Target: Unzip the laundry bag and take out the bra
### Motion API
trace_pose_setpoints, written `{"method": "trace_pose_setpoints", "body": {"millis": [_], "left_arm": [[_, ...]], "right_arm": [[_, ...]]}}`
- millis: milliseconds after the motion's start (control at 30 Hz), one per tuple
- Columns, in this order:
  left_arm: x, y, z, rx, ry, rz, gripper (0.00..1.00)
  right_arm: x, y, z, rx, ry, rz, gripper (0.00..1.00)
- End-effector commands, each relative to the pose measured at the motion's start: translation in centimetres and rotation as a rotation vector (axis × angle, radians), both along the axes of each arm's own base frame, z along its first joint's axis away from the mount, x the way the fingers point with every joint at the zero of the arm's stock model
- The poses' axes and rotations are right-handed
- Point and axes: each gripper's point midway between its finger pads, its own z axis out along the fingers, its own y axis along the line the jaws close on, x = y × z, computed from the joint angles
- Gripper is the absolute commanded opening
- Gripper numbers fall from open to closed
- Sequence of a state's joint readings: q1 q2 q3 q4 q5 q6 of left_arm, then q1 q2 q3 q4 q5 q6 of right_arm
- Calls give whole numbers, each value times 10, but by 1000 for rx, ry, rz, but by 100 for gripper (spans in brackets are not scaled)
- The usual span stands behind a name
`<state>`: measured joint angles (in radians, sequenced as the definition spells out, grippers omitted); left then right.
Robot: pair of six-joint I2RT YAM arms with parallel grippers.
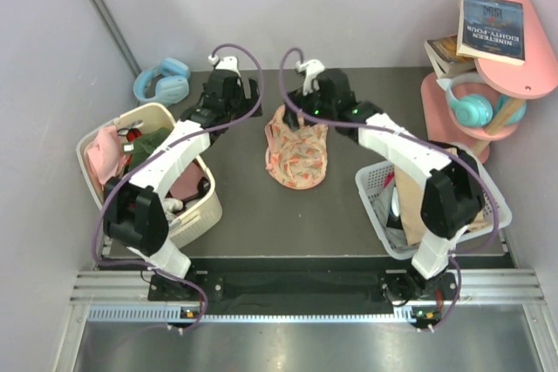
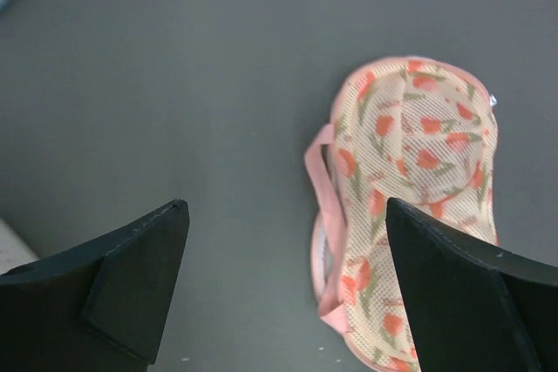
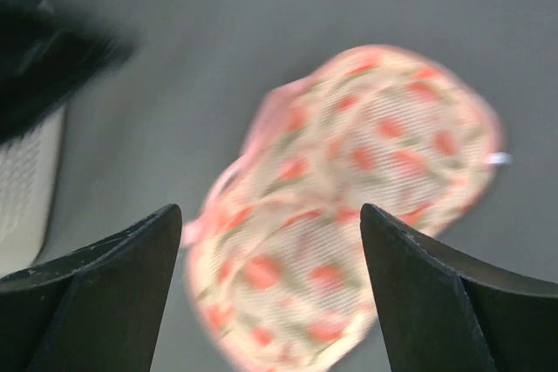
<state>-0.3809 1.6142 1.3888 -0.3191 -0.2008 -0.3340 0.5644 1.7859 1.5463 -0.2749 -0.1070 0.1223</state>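
Note:
The laundry bag (image 1: pixel 296 156), cream-peach with an orange-pink print and pink trim, lies on the dark table between the two arms. Its lobes look closed, and its pink strap (image 2: pixel 318 172) sits on its left side. The bra is hidden. My left gripper (image 1: pixel 248 99) hovers to the left of the bag's far end, open and empty; in its wrist view, the left gripper (image 2: pixel 286 206) has the bag (image 2: pixel 418 154) by its right finger. My right gripper (image 1: pixel 301 107) hangs open over the bag's far end; in its wrist view, the right gripper (image 3: pixel 269 210) frames the blurred bag (image 3: pixel 366 128) below.
A white basket (image 1: pixel 209 206) of pink and green clothes stands at the left. Another white basket (image 1: pixel 375 185) stands at the right. Blue headphones (image 1: pixel 161 82) lie at the back left. A pink shelf (image 1: pixel 523 80) with books and teal headphones (image 1: pixel 471 106) stands at the back right.

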Motion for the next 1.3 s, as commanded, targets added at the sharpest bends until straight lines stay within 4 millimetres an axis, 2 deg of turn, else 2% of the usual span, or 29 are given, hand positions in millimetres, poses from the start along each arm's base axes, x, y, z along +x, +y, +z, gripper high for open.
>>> {"method": "trace_pose_setpoints", "body": {"millis": [0,33,100,133,233,267,333,367,500,533,567,633,667,800,833,1167,1267], "left_arm": [[-2,28,79,76,-171,70,99],[-6,31,82,75,-163,82,99],[-13,37,99,50,-195,117,99],[-16,38,103,38,-200,118,99],[-27,37,115,8,-203,102,99],[-33,39,114,10,-183,104,99],[-39,44,115,5,-164,118,99],[-46,46,112,15,-138,122,99],[-62,54,116,2,-136,133,99],[-65,55,113,4,-133,135,99],[-67,56,114,0,-137,134,99],[-72,58,117,-8,-149,132,99],[-72,58,117,-11,-151,131,99],[-73,56,117,-19,-142,119,99],[-73,56,118,-24,-143,117,99],[-73,53,120,-35,-140,84,99],[-74,55,121,-24,-144,80,99]], "right_arm": [[-34,14,0,-28,-96,40,82],[-51,25,-13,-38,-76,77,82],[-68,38,-20,-31,-69,116,80],[-87,51,-32,-43,-52,166,79],[-110,70,-54,-60,-19,215,77],[-114,74,-65,-71,2,220,75],[-120,82,-73,-76,23,227,72],[-121,84,-83,-92,35,228,71],[-124,96,-95,-120,39,255,63],[-125,97,-97,-137,32,248,62],[-128,98,-109,-163,51,253,61],[-129,102,-114,-184,53,258,57],[-130,102,-122,-203,66,260,56],[-126,105,-131,-245,67,249,51],[-124,101,-139,-272,77,234,50],[-117,95,-165,-356,95,175,43],[-117,93,-172,-368,106,166,37]]}}
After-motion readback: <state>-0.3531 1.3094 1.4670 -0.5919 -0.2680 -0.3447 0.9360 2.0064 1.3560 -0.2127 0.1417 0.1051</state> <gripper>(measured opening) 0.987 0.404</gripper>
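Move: The mesh laundry bag lies almost under the right hand: its middle is about 4 cm back, 1 cm to the right and 20 cm below, with the pink strap's lower end roughly 5 cm nearer the base and 8 cm left of that middle. The left basket's middle is some 13 cm back and 31 cm left of the right hand. From the left hand, the bag's middle is about 6 cm back, 12 cm right and 20 cm below. The empty right hand swings back and left off the bag's middle, then sinks steeply towards its near-left edge by the strap's lower end, ending some 18 cm lower, while it rolls its left side down about 20 degrees, turns slightly counter-clockwise and narrows its fingers from wide open to about half that gap. The left hand, still wide open and empty, clears away from the bag, rising about 11 cm and drawing back and left, then waits; the right fingertips end close over the bag's edge, with no touch to be made out. ##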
